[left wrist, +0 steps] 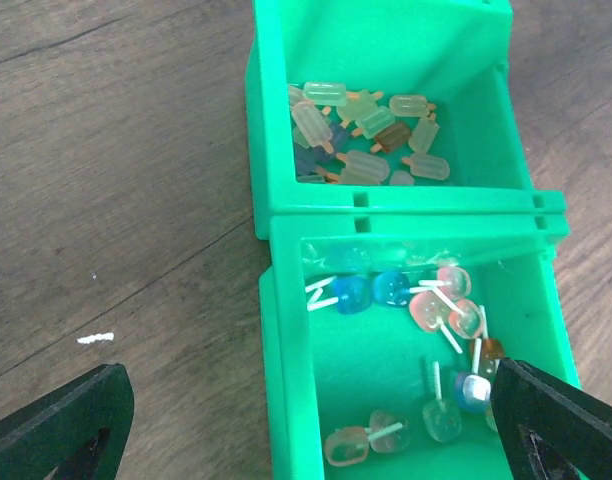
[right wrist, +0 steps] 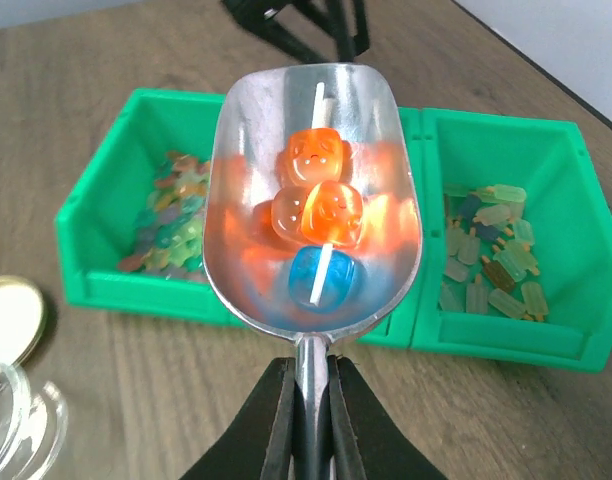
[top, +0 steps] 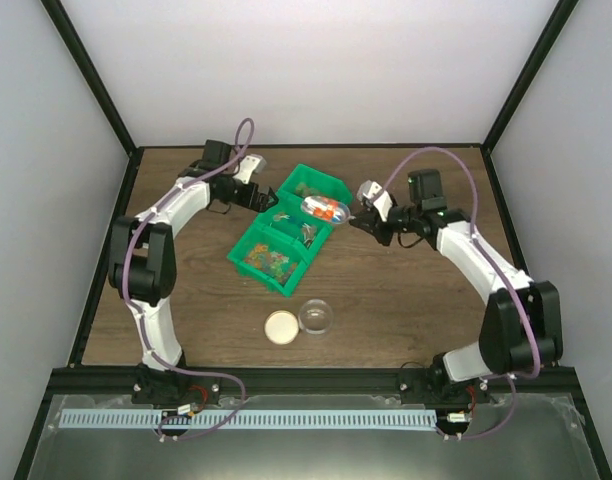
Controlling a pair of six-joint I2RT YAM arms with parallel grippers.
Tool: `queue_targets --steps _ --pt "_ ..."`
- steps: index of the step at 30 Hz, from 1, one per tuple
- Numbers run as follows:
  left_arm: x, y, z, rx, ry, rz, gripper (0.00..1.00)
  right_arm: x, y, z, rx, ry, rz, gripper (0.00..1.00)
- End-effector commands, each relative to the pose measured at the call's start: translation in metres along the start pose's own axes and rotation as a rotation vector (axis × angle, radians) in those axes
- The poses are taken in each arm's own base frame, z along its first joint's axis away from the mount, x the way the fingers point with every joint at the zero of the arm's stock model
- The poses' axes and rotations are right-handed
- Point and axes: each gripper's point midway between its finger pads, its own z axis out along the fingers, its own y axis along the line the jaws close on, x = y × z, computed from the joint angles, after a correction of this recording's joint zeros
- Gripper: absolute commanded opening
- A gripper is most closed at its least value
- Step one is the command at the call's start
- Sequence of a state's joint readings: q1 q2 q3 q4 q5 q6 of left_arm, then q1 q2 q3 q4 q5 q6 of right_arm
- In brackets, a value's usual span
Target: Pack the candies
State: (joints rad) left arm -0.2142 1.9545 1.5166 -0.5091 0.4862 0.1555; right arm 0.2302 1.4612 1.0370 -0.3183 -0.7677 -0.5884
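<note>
The candies lie in a green three-compartment bin. Lollipop-shaped ones fill the middle compartment and popsicle-shaped ones the one beyond it. My left gripper hovers open over the middle compartment's left wall, its fingers spread wide with nothing between them. My right gripper is shut on the handle of a metal scoop. The scoop is held level above the bin and carries three orange candies and a blue one. From above, the scoop sits over the bin's far end.
A tan round lid and a clear round jar stand on the wooden table in front of the bin. The bin's near compartment holds small mixed-colour sweets. Black frame posts border the table.
</note>
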Motion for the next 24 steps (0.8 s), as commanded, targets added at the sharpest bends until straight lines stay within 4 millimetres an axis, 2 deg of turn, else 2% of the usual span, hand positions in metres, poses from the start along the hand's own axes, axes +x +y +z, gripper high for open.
queue_targets --steps 1,7,12,19,24 --pt "-0.015 -0.016 -0.032 0.046 -0.044 0.052 1.0 -0.013 0.039 -0.037 -0.113 -0.026 -0.157 0.01" --pt "-0.006 -0.022 -0.045 0.047 -0.041 0.063 1.0 0.012 0.089 -0.06 -0.206 0.012 -0.207 0.01" --pt "-0.002 -0.027 -0.051 0.048 -0.055 0.061 1.0 0.036 0.114 -0.074 -0.222 0.084 -0.258 0.01" --pt "0.0 -0.03 -0.055 0.051 -0.068 0.048 1.0 0.053 0.128 -0.089 -0.24 0.191 -0.303 0.01" --pt "-0.001 -0.03 -0.056 0.046 -0.072 0.047 1.0 0.064 0.142 -0.089 -0.309 0.264 -0.293 0.01"
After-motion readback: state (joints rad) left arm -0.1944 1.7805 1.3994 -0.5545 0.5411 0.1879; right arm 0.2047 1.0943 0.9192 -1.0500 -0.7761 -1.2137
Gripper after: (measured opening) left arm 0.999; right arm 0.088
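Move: Some 20 cm back, 8 cm to the left and 17 cm below the right hand, which holds the loaded scoop, stands the open glass jar. Its lid lies about 23 cm back and 15 cm left of that hand. The green tray's middle is roughly 6 cm ahead and 14 cm left, its nearest compartment 4 cm back and 19 cm left. From the empty left hand the jar is about 32 cm back, 10 cm right and 10 cm below. Swinging away from the tray towards the glass jar, the right hand carries the scoop about 16 cm back and drifts slightly right, rising a little before it sinks again. On the way it turns some 20 degrees counter-clockwise so the bowl points left, with its grip kept on the handle. The open left hand backs off and up by about 4 cm. ##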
